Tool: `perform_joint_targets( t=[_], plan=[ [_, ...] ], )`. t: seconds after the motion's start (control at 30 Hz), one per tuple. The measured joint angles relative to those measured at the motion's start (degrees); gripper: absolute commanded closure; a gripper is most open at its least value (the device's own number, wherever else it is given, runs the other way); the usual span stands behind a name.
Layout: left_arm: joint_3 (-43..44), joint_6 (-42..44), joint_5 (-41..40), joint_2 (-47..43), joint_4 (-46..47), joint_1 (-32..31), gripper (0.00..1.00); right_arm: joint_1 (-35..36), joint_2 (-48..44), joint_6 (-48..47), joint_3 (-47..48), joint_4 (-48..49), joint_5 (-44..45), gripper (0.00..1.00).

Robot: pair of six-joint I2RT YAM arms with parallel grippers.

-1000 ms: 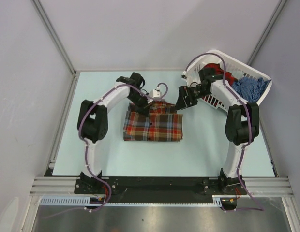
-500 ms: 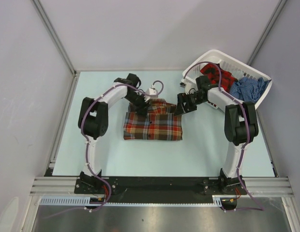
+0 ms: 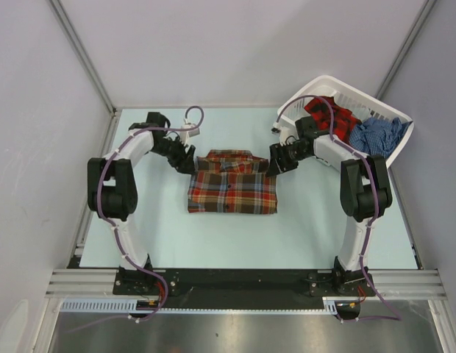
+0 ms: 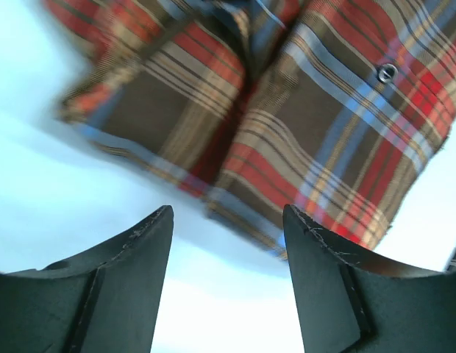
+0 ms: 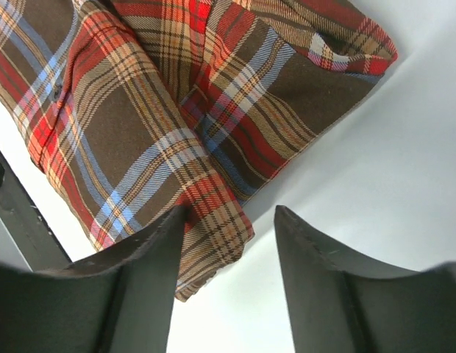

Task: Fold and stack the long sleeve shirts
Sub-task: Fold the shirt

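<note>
A folded brown, red-orange and light-blue plaid shirt [image 3: 232,185] lies flat in the middle of the table. My left gripper [image 3: 185,159] hovers just off its upper left corner. In the left wrist view the gripper [image 4: 228,220] is open and empty, with the shirt [image 4: 323,110] ahead of it. My right gripper [image 3: 275,160] is at the shirt's upper right corner. The right wrist view shows this gripper [image 5: 228,217] open, with a corner of the shirt [image 5: 176,110] lying against the left finger [image 5: 140,287]. A red-and-black plaid shirt [image 3: 332,115] and a blue checked shirt [image 3: 375,134] lie in the basket.
The white plastic laundry basket [image 3: 327,77] stands tilted at the back right corner, behind the right arm. Pale walls and metal frame rails close in the light table [image 3: 323,220] at the back and sides. Both arm bases sit at the near edge.
My left gripper opened and swung left off the shirt. My right gripper came down at the shirt's upper right corner, jaws narrowing.
</note>
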Motion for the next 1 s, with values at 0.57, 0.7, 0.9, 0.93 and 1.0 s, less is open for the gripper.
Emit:
perform_joint_targets(
  t=[0.57,0.7,0.9,0.93,1.0],
  plan=[
    [-6.4,-5.62,4.37,-0.37,3.26,0.15,1.0,0.83,-0.39,-1.88,0.09,-0.48,1.27,1.0],
    [-6.32,-5.88,4.61,-1.9,3.26,0.76,1.0,1.18,-1.38,-1.88,1.7,-0.55,2.75,1.0],
    [-2.49,-7.43,4.48,-2.32,5.07,1.38,1.0,1.57,-1.73,-1.95,7.67,0.13,5.03,1.0],
    [-1.86,-8.0,4.35,-2.29,6.12,1.55,1.0,1.55,-1.66,-1.95,8.81,0.57,5.57,1.0],
    [-0.42,-9.49,3.85,-2.03,8.22,1.88,1.0,1.49,-0.87,-1.88,11.28,2.54,6.6,1.0]
  ],
)
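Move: The front panel's far left corner lies about 3 cm back, 1 cm right and 2 cm below the left hand; its far right corner is already between the right hand's open fingers, some 1 cm below. From the right hand, the panel's middle is roughly 6 cm back and 10 cm left, the shirt's rear fold 4 cm ahead and 11 cm left, and the basket 14 cm ahead and 20 cm right. Left hand dips back 3 cm; both pinch the panel's far corners, then lift them forward about 6 cm. ##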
